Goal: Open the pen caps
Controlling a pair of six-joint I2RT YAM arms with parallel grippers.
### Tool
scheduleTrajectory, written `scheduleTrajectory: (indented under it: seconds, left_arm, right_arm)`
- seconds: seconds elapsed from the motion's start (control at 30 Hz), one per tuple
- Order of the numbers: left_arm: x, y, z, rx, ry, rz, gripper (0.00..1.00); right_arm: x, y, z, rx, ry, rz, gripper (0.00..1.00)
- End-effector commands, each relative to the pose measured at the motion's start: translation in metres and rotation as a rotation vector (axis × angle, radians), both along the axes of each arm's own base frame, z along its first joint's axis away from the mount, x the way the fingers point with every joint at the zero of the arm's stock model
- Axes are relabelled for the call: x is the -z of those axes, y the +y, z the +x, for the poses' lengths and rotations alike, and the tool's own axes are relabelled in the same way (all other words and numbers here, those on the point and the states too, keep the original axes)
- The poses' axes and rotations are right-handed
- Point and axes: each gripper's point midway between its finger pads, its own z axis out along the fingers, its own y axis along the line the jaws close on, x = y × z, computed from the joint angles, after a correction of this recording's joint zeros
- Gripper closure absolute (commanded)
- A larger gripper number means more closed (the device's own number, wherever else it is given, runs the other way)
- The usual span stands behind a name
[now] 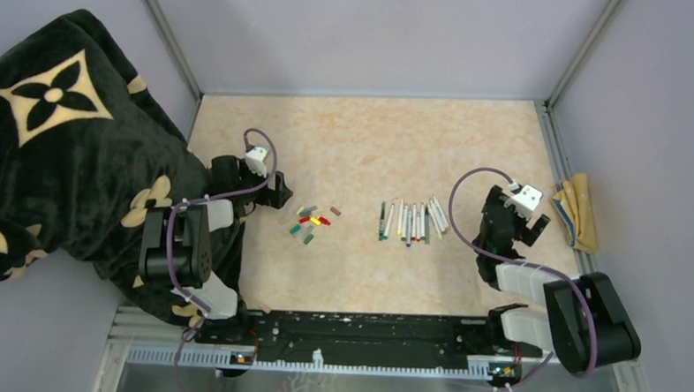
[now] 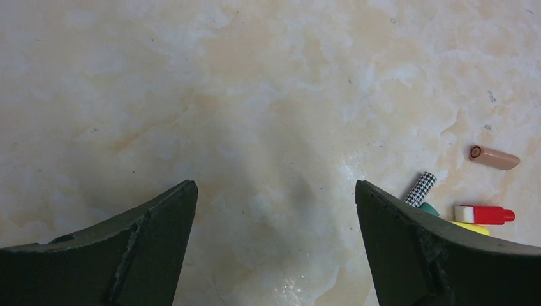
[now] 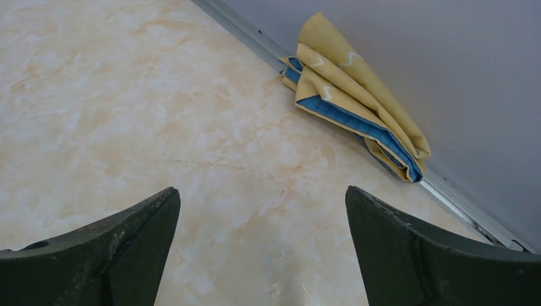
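Several loose pen caps [image 1: 311, 223], red, yellow, green and brown, lie scattered left of the table's middle. The pens [image 1: 409, 221] lie side by side in a row to their right. My left gripper [image 1: 277, 193] hovers just left of the caps, open and empty. In the left wrist view that gripper [image 2: 275, 188] frames bare table, with a brown cap [image 2: 494, 157], a checked cap [image 2: 421, 189] and a red cap [image 2: 485, 215] past its right finger. My right gripper [image 1: 517, 219] is open and empty right of the pens, over bare table [image 3: 262, 191].
A folded yellow and blue cloth [image 3: 357, 95] lies against the right wall rail [image 1: 577, 213]. A black blanket with cream flower shapes [image 1: 63, 148] covers the left side beside the left arm. Grey walls enclose the marbled table.
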Motion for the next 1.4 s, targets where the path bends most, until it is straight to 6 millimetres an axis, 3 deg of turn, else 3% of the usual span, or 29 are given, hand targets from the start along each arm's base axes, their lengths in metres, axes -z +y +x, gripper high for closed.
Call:
scheduleTrajectory:
  seconds: [0.0, 0.2, 0.5, 0.63, 0.77, 0.97, 1.03, 1.1, 1.13, 1.17, 1.23, 1.27, 1.3, 1.37]
  left_arm:
    - [-0.027, 0.000, 0.017, -0.016, -0.193, -0.016, 0.01]
    - [-0.040, -0.003, 0.014, -0.016, -0.315, -0.028, 0.01]
    - [-0.051, -0.002, -0.013, -0.033, -0.476, -0.024, 0.01]
    - [-0.065, 0.000, -0.027, -0.056, -0.567, -0.023, 0.01]
    - [-0.068, 0.000, -0.039, -0.066, -0.611, -0.021, 0.01]
    - [-0.069, 0.003, -0.050, -0.096, -0.683, -0.023, 0.01]
    - [-0.077, 0.004, -0.050, -0.103, -0.732, -0.036, 0.01]
    - [-0.074, 0.004, -0.047, -0.101, -0.701, -0.028, 0.01]
    - [-0.060, 0.004, -0.043, -0.101, -0.627, -0.027, 0.01]
    - [-0.064, 0.006, -0.035, -0.107, -0.621, -0.026, 0.01]
    - [-0.042, 0.010, -0.018, -0.133, -0.484, -0.024, 0.01]
    - [-0.041, 0.014, -0.006, -0.152, -0.467, -0.019, 0.01]
    - [-0.043, 0.014, -0.002, -0.165, -0.475, -0.005, 0.01]
    - [-0.041, 0.012, -0.004, -0.167, -0.468, -0.002, 0.01]
  right_arm:
    - [-0.013, -0.004, 0.015, -0.016, -0.099, -0.016, 0.01]
    - [-0.010, -0.009, 0.031, -0.022, -0.057, -0.026, 0.01]
    - [-0.015, 0.003, 0.023, -0.139, -0.127, -0.008, 0.01]
    - [-0.019, 0.011, 0.015, -0.181, -0.241, 0.078, 0.01]
    - [-0.015, 0.011, 0.019, -0.179, -0.246, 0.062, 0.01]
    - [-0.012, 0.042, 0.037, -0.399, -0.207, 0.002, 0.01]
    - [-0.011, 0.049, 0.037, -0.453, -0.200, -0.026, 0.01]
    - [-0.004, 0.055, 0.038, -0.498, -0.182, -0.051, 0.01]
    - [-0.009, 0.056, 0.040, -0.500, -0.202, -0.065, 0.01]
    - [-0.009, 0.055, 0.042, -0.495, -0.197, -0.058, 0.01]
    - [0.001, 0.047, 0.052, -0.436, -0.144, -0.014, 0.01]
    - [0.002, 0.043, 0.060, -0.424, -0.134, 0.008, 0.01]
    - [0.011, 0.040, 0.062, -0.432, -0.106, 0.052, 0.01]
    - [0.010, 0.038, 0.064, -0.448, -0.117, 0.077, 0.01]
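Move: Out over the left side of the table, the open left hand has the scattered pen caps about 14 cm to its right, 7 cm back and some 6 cm below; the brown cap lies about 20 cm right and 4 cm back, equally low. The open right hand has the row of uncapped pens about 34 cm to its left, 2 cm ahead and 12 cm below, with the folded cloth 14 cm right and 9 cm ahead. Settling into a raised pose, the empty left hand lifts away from the caps and draws back about 5 cm, dips briefly, then comes forward again to end some 6 cm higher, fingers tilted up about 30 degrees to near level. The empty right hand works forward about 5 cm and left 4 cm, sinking slightly and turning 25 degrees counter-clockwise, away from pointing at the cloth. Both stay wide open. ##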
